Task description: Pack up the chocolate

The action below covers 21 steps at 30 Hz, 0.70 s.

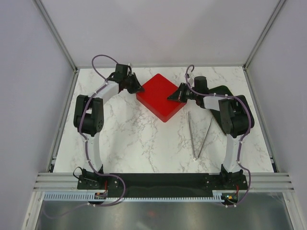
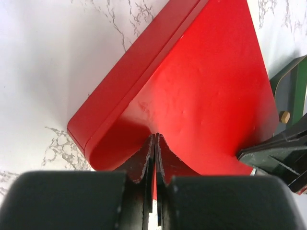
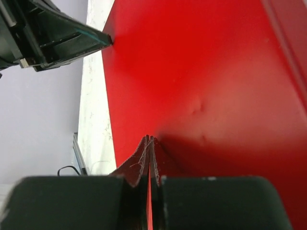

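A closed red box (image 1: 160, 98) lies cornerwise at the back middle of the marble table, its lid (image 2: 206, 91) covering everything inside. The chocolate is hidden. My left gripper (image 1: 139, 88) is shut, its tips (image 2: 156, 137) pressed on the lid near the box's left corner. My right gripper (image 1: 171, 97) is shut too, its tips (image 3: 150, 139) resting on the lid near the middle. Each wrist view shows the other gripper's tip on the lid: the right gripper (image 2: 245, 154) and the left gripper (image 3: 106, 40). Neither gripper holds anything.
Two long metal tweezers (image 1: 192, 136) (image 1: 205, 139) lie on the table in front of the right arm. A dark green plate (image 1: 223, 91) sits at the back right, under the right arm, close to the box (image 2: 292, 81).
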Available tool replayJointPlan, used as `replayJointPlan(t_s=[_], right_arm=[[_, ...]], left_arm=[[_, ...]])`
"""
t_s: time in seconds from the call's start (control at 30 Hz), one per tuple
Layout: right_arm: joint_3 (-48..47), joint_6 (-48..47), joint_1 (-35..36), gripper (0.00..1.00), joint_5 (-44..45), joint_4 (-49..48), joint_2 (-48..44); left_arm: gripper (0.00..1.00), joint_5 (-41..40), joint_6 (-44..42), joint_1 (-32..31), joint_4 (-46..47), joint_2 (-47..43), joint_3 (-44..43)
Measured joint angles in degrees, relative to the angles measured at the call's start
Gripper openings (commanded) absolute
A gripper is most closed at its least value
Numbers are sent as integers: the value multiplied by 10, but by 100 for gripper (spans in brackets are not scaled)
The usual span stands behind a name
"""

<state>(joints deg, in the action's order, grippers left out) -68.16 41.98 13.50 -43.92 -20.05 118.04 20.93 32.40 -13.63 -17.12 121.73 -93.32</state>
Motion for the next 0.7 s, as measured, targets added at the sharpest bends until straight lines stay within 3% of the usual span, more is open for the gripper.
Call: replayJointPlan(t_s=[0.43,0.57,0.7], right_arm=[[-188,-88,-46,0,34,152,76],[-228,-115,-39,0,75,213,77],[-297,-120,-22,0,113,264,86]], left_arm=[[6,-34,65,-17,82,-138,216],[6,-36,62,-21,22,-139,210],[6,-39,57,-22,-10,-138,131]])
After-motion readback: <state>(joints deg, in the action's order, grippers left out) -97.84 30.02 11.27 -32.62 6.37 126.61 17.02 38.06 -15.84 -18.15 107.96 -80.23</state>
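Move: The closed red box stands cornerwise between my two shut grippers, whose tips are down on its lid. Its middle lies about 8 cm to the right of my left hand and 3 cm back. From my right hand, the box's middle is some 3 cm ahead and 3 cm left, with both hands about 3 cm above it. The tongs lie roughly 13 cm right of my right hand and 19 cm back; the dark green tray is about 24 cm right and 3 cm back. I sweep my right fingertips forward and a little right across the lid, about 10 cm in all, rolling the wrist some 15 degrees and lifting off near the far right edge. Meanwhile I draw my left tips back about 8 cm over the lid's near left edge, dip slightly, then lift and swing forward again. Both grippers stay shut. ##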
